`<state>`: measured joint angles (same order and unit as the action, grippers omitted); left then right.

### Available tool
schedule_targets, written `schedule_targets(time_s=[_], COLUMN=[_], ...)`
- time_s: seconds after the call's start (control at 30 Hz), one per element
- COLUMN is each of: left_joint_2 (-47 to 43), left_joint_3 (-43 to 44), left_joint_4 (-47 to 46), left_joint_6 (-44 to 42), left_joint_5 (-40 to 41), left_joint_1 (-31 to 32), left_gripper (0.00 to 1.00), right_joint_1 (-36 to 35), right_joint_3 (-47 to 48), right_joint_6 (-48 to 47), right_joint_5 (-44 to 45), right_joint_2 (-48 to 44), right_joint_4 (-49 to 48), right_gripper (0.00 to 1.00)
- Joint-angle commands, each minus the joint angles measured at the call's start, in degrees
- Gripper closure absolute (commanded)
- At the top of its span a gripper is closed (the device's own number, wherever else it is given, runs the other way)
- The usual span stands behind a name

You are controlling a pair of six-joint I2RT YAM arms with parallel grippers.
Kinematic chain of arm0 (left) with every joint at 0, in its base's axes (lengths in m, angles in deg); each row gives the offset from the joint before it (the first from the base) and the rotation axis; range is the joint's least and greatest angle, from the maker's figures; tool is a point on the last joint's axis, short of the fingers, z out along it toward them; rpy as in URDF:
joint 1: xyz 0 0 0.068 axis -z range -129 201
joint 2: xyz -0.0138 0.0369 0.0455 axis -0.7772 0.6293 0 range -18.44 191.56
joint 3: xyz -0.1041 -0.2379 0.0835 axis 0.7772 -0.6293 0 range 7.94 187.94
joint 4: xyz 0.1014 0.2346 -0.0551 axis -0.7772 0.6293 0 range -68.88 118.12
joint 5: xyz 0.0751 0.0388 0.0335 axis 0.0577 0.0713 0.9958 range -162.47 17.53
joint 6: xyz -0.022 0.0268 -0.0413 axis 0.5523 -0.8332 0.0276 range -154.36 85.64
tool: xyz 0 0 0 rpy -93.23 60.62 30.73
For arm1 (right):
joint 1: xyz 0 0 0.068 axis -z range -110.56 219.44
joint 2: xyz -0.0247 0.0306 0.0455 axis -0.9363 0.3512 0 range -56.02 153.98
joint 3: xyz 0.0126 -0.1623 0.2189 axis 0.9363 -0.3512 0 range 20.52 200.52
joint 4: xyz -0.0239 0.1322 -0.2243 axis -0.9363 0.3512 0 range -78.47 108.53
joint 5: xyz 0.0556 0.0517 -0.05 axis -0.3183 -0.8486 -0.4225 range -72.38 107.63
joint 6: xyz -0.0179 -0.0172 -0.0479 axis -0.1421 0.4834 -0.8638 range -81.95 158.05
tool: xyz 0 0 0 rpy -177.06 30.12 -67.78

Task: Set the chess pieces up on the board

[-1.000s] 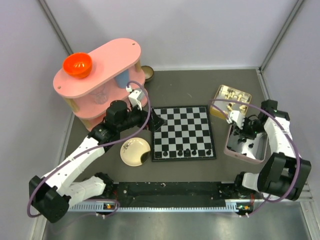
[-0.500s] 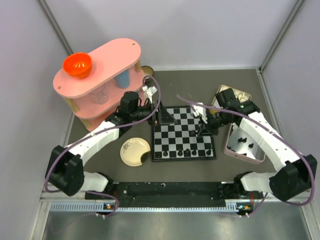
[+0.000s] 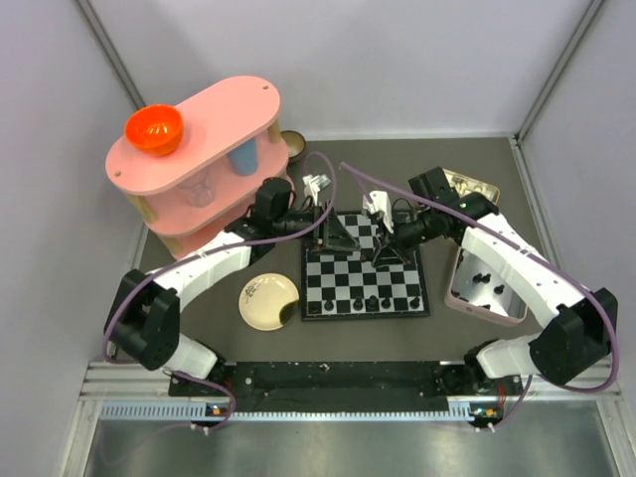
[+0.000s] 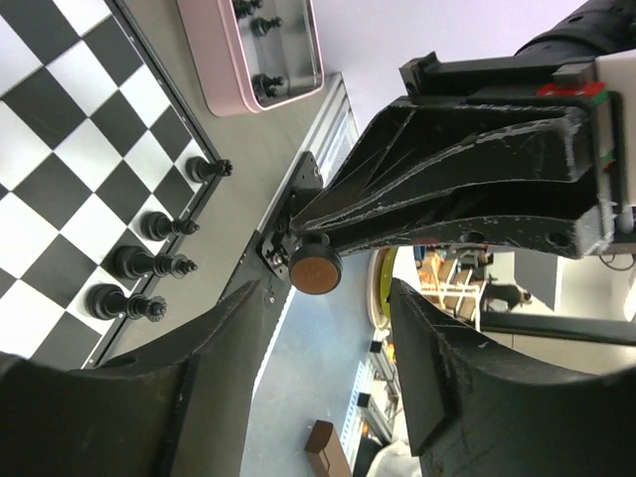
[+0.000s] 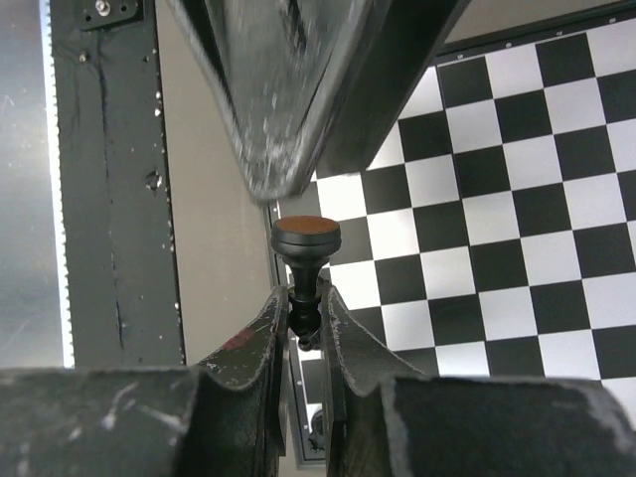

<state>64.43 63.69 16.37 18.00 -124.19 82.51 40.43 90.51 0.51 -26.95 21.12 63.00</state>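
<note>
Over the far half of the board my two grippers meet. My right gripper is shut on the stem of a black chess piece, whose brown felt base points toward the left gripper. In the left wrist view that base hangs just beyond my left gripper, whose jaws stand apart and touch nothing. The right gripper sits right of the left one. Several black chess pieces stand along the board's near edge.
A pink tray right of the board holds more black pieces. A tin of cream pieces sits behind it. A cream plate lies left of the board, and a pink shelf with an orange bowl stands at the back left.
The right arm swung left from the pink tray to over the board with the piece. The left arm reached right to meet it, and its jaws have narrowed.
</note>
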Motion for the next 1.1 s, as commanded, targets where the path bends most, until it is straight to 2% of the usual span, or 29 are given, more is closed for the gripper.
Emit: schedule_targets(time_s=[0.0,0.23,0.43,0.57,0.6,0.63,0.7,0.73,0.77,0.8,0.87,0.97,1.0,1.03,1.07], left_joint_2=[2.03,4.67,5.37,5.72,5.72,5.46,5.02,3.89,3.18,1.17,-1.29,-6.48,-8.23,-8.86,-9.30], left_joint_3=[3.67,6.13,6.04,6.30,6.39,6.31,5.87,5.43,4.99,3.51,1.57,-3.17,-5.62,-6.61,-7.40], left_joint_4=[0.54,0.54,0.54,0.54,0.54,0.45,-0.34,-0.87,-2.18,-2.97,-5.17,-12.71,-19.00,-21.76,-24.83], left_joint_6=[-1.47,-1.47,-1.64,-1.73,-1.65,-1.65,-1.73,-1.73,-1.65,-1.47,-0.94,2.30,3.79,7.11,8.88], left_joint_5=[-2.50,-3.91,-4.44,-4.61,-4.53,-4.44,-3.91,-3.65,-2.95,-2.60,-1.54,-0.84,-0.23,-0.22,-0.31], left_joint_1=[1.89,4.00,4.35,4.35,4.35,4.35,4.35,4.18,4.00,3.48,2.60,0.58,-0.21,-0.57,-0.83], left_gripper=[0.43,0.46,0.55,0.71,0.79,0.82,0.91,0.93,0.94,0.95,0.95,0.95,0.95,0.95,0.96], right_joint_1=[-0.60,-0.60,-0.60,-0.69,-0.60,-0.60,-0.60,-0.60,-0.52,-0.17,1.58,3.52,3.79,3.96,4.05], right_joint_3=[3.22,3.13,2.78,2.69,2.69,2.69,2.60,2.51,2.34,1.55,0.41,-1.87,-3.97,-5.21,-6.70], right_joint_6=[3.43,4.49,4.84,5.02,5.19,5.28,5.89,6.42,6.95,8.08,9.23,13.52,15.20,17.39,23.24], right_joint_5=[-3.06,-3.41,-3.67,-4.11,-4.20,-4.20,-3.94,-3.24,-3.15,-3.50,-7.35,-11.93,-13.07,-14.73,-15.18], right_joint_2=[0.20,0.46,0.38,0.38,0.29,0.20,0.02,-0.15,-0.85,-1.38,-2.78,-6.73,-9.79,-11.56,-13.23], right_joint_4=[-3.03,-4.09,-4.44,-4.53,-4.53,-4.53,-4.70,-4.53,-4.44,-4.61,-4.97,-9.52,-11.97,-15.83,-24.39], right_gripper=[1.00,1.00,1.00,1.00,0.97,0.95,0.78,0.71,0.57,0.51,0.42,0.37,0.35,0.33,0.26])
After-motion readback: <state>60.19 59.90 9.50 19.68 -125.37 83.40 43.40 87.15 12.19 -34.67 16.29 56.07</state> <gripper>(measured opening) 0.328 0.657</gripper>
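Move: The black chess piece, held upside down in the right fingertips with its base up, lies about 4 cm right of the left hand, 2 cm back and 2 cm lower. From the left hand, the board's middle is some 18 cm below and 4 cm right, level fore and aft; the middle placed black pieces are about 12 cm back, 6 cm right and 17 cm down. From the right hand, the left gripper is some 5 cm left, 2 cm ahead and 3 cm higher. The left fingers pinch the chess piece by its base in mid-air: that hand eases about 2.5 cm right and a little back and down to reach it, closes, then rises some 3 cm while swinging back left. The right hand holds the head almost still, then opens, lets go and backs away upward about 2 cm, its fingertips tilting up. ##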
